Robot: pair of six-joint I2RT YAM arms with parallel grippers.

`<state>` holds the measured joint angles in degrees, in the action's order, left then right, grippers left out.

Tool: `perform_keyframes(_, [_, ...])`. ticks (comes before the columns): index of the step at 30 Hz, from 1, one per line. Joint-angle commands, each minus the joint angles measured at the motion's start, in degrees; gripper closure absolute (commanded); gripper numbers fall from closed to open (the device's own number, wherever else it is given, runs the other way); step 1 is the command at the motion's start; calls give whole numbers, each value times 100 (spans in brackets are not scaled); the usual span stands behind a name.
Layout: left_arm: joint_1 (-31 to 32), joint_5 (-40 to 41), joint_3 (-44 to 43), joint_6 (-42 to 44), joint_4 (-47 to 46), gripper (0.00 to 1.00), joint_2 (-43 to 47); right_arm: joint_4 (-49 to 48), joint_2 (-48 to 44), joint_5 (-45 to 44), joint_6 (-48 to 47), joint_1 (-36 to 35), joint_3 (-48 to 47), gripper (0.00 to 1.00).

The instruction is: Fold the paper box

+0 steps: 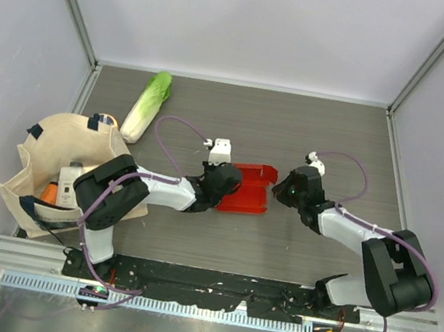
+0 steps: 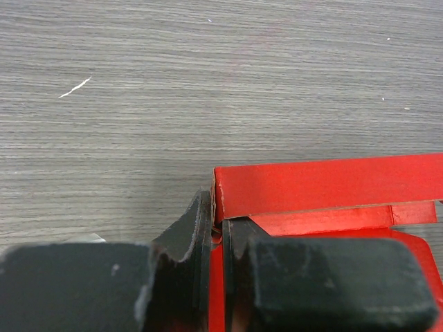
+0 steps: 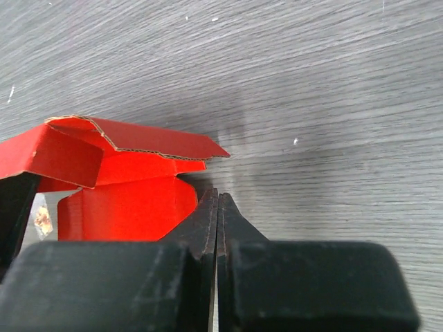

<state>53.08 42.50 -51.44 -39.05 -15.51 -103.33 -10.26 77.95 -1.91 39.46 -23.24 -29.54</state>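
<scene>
The red paper box (image 1: 248, 189) lies partly folded in the middle of the table, with one wall raised along its far side. My left gripper (image 1: 223, 185) is shut on the box's left wall; in the left wrist view the red card (image 2: 325, 187) runs down between the two black fingers (image 2: 181, 235). My right gripper (image 1: 279, 192) sits just right of the box, jaws pressed together with nothing between them. The right wrist view shows its tips (image 3: 217, 200) beside a rounded red flap (image 3: 124, 207), under an overhanging flap (image 3: 152, 138).
A beige tote bag (image 1: 59, 163) with items inside lies at the left edge. A napa cabbage (image 1: 146, 106) rests behind it, at the back left. Grey walls ring the wooden tabletop (image 1: 329, 142).
</scene>
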Motion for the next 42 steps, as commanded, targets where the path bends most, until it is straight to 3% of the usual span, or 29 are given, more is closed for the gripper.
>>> perform_keyframes(1, [-17,206,-86,-156,-66,100,190,-125,298,-617,-246,-180,-342,99])
perform_keyframes(11, [-17,180,-59,-129,-75,100,190,-819,791,-1057,-176,-312,-360,99])
perform_keyframes(20, [-17,162,-33,-112,-93,100,208,-1469,818,-916,0,-532,-315,99])
perform_keyframes(27, [-17,109,-42,-112,-110,100,225,-1400,932,-934,-35,-690,-500,99])
perform_keyframes(42, [1,101,2,-147,-154,100,225,-2217,1855,-556,439,-796,-105,99])
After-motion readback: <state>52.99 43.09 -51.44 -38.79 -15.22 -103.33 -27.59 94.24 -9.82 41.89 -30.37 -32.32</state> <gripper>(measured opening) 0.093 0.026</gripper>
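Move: The right hand, fingers shut, stands just off the box's right end. The brown-edged tab on that end's raised flap is about 4 cm ahead and 3 cm to its left, perhaps a centimetre lower; the box's middle is level with it, some 9 cm left and 3 cm below. From the left hand, already pinching the box's left end, the tab is roughly 11 cm to the right, 1 cm ahead and at about the same height. Dipping about 2 cm while easing forward, the right hand then lifts nearly as much again and shifts left to the box's right end, finally sinking about 2.5 cm, so the shut fingertips come in beneath the tab. Overall it goes some 4 cm left, 3 cm forward and 3 cm down, wrist barely turning. The left hand holds still and keeps its pinch on the left end. ##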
